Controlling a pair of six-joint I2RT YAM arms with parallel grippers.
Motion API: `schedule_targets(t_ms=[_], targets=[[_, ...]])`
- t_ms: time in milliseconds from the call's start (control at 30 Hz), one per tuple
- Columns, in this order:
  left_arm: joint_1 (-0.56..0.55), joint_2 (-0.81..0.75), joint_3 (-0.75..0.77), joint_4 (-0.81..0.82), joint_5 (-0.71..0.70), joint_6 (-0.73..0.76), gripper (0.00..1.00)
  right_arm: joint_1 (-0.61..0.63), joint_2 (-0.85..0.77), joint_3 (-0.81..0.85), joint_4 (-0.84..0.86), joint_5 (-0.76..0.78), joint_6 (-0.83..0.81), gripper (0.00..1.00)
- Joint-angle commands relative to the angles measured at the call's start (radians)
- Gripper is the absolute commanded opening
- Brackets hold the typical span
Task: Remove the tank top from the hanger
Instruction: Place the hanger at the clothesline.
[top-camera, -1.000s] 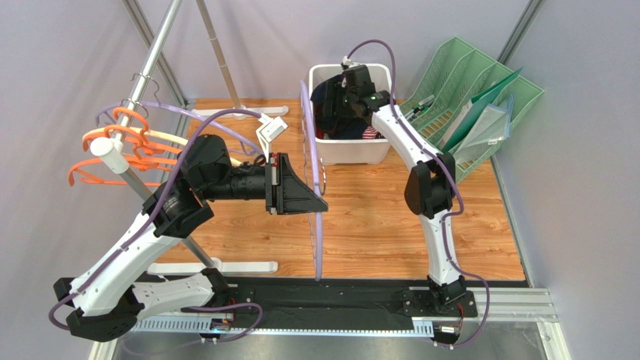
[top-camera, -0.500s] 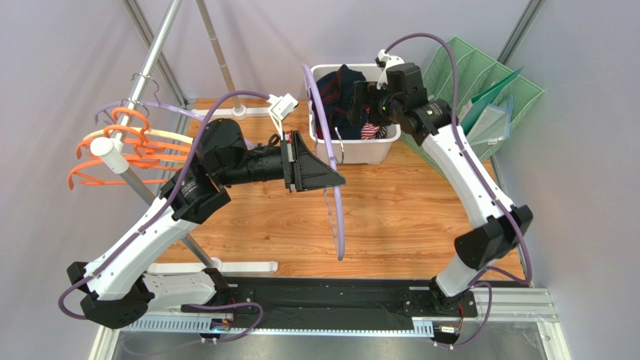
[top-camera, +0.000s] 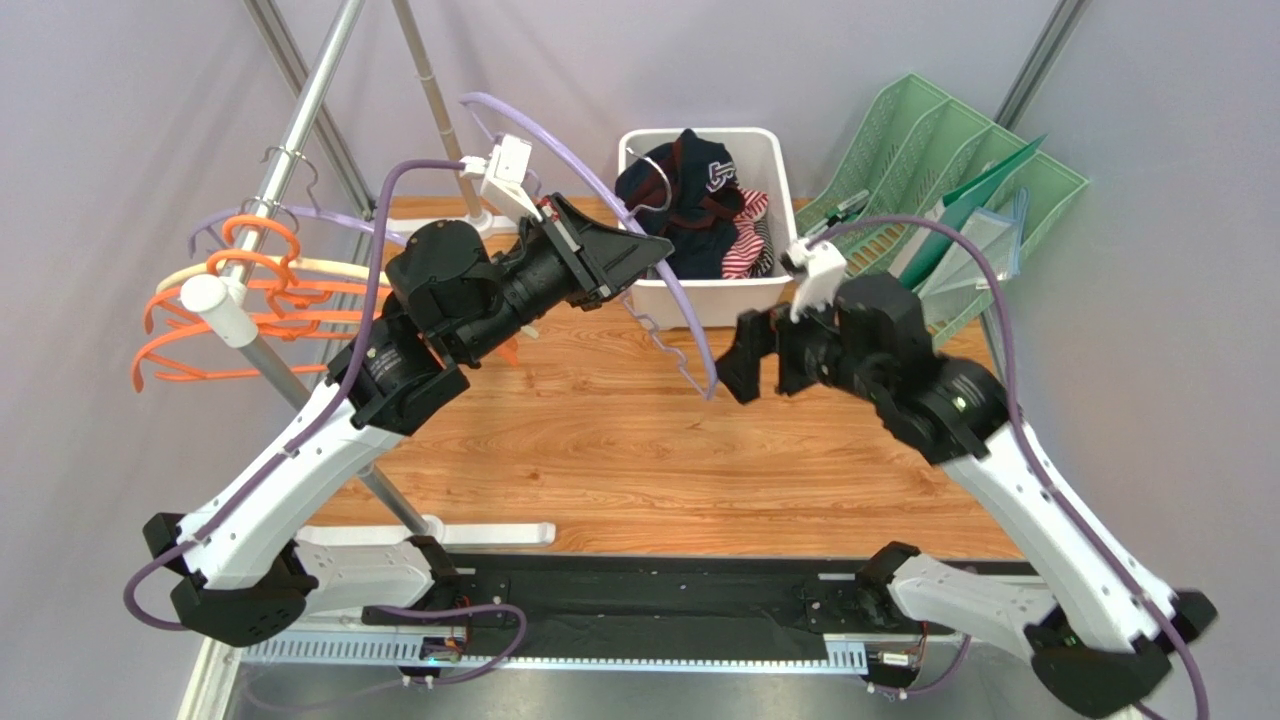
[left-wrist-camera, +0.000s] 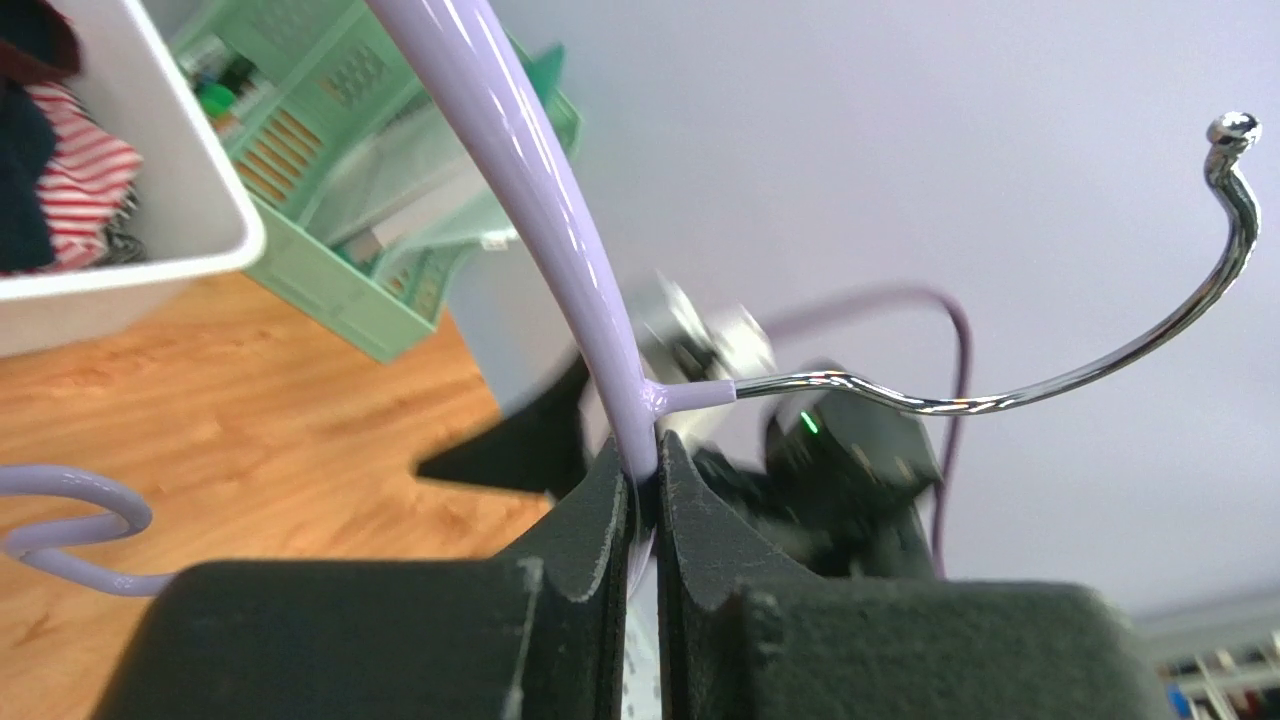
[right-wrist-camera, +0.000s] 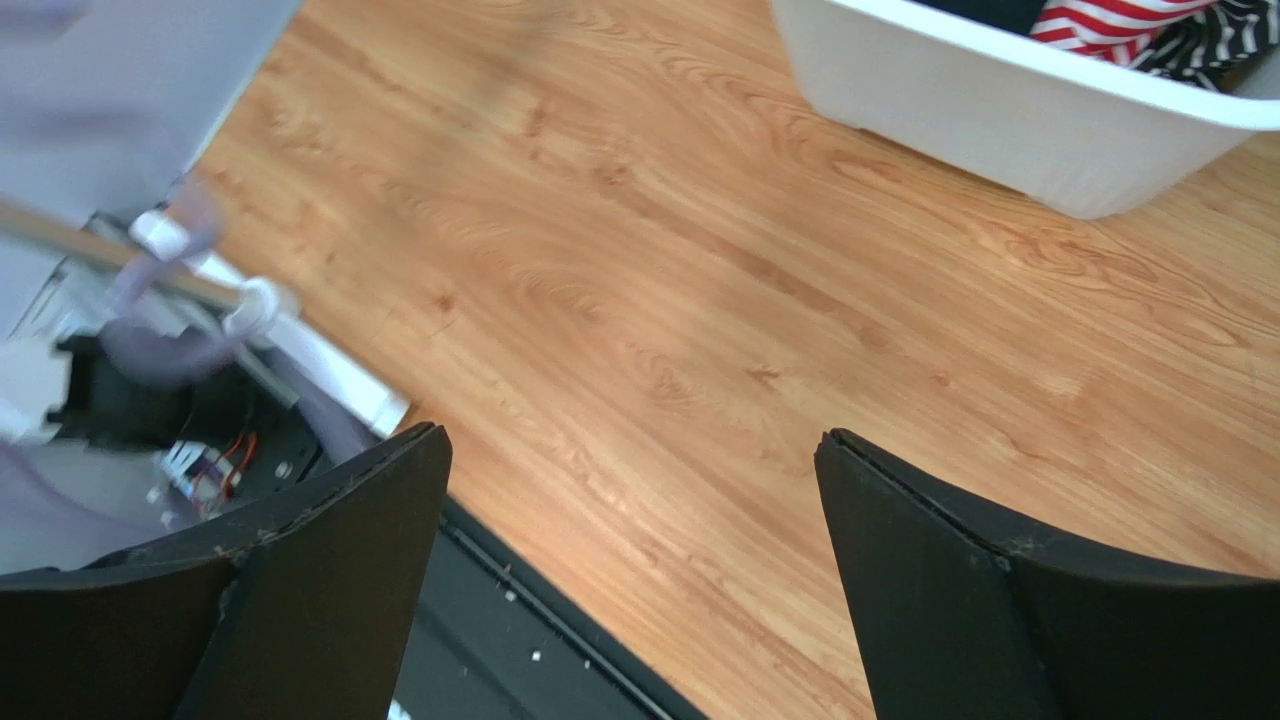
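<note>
A bare lilac hanger (top-camera: 684, 308) is held in the air above the table's back, with my left gripper (top-camera: 649, 248) shut on it. In the left wrist view the pads (left-wrist-camera: 609, 510) pinch the lilac bar (left-wrist-camera: 519, 165) just below its metal hook (left-wrist-camera: 1052, 375). The dark navy tank top (top-camera: 694, 168) lies in the white bin (top-camera: 684, 300) on top of striped clothes. My right gripper (top-camera: 751, 357) hovers over the wood floor in front of the bin. Its jaws are wide apart with nothing between them (right-wrist-camera: 631, 450).
Orange hangers (top-camera: 226, 300) hang on the metal rail (top-camera: 301, 135) at the left. Green file racks (top-camera: 962, 195) stand at the back right beside the bin (right-wrist-camera: 992, 120). The rack's white foot (top-camera: 451, 533) lies near the front edge.
The right gripper left the bin, drew back toward the middle of the table and opened fully. The left arm swung the bare hanger up and toward the back.
</note>
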Motion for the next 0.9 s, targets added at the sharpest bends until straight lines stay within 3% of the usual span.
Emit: schedule_targets(t_ms=[0,100,200,367,533,633,867], targets=[[-0.003,-0.038,-0.030,0.112,-0.205,-0.036,0.00,0.016,-0.234,-0.151,0.097,-0.185,-0.068,0.99],[-0.004,-0.055,-0.064,0.153,-0.219,-0.082,0.00,0.016,-0.339,-0.214,0.118,-0.181,-0.085,0.98],[-0.004,-0.053,-0.065,0.158,-0.202,-0.136,0.00,0.016,-0.393,-0.262,0.192,-0.291,-0.090,0.95],[-0.003,-0.055,-0.076,0.179,-0.125,-0.244,0.00,0.019,-0.373,-0.303,0.368,-0.422,-0.050,0.81],[-0.003,-0.058,-0.087,0.192,-0.050,-0.314,0.00,0.026,-0.338,-0.312,0.466,-0.366,-0.042,0.75],[-0.004,-0.056,-0.096,0.204,-0.036,-0.340,0.00,0.038,-0.316,-0.314,0.526,-0.385,-0.019,0.65],[-0.003,-0.044,-0.113,0.204,-0.048,-0.369,0.00,0.084,-0.275,-0.317,0.565,-0.342,-0.012,0.18]])
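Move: The left hand already holds the purple hanger beside its hook. The hanger's free end lies about 14 cm back from the left hand, 5 cm to its right and some 12 cm below. From the open right hand that end is about 8 cm back, 6 cm to the left and 5 cm higher. The white basket sits 27 cm ahead of the right hand, 6 cm left and 22 cm below; the green rack is 24 cm ahead and 33 cm right. Back some 8 cm and slightly right, then about 6 cm left and a little up, the right hand comes around the hanger's free end, its fingers turning left and levelling by some 35 degrees while they close from wide to mostly shut on either side. The left hand eases forward about 2 cm and returns, keeping its pinch and tilting the hanger roughly 20 degrees. ##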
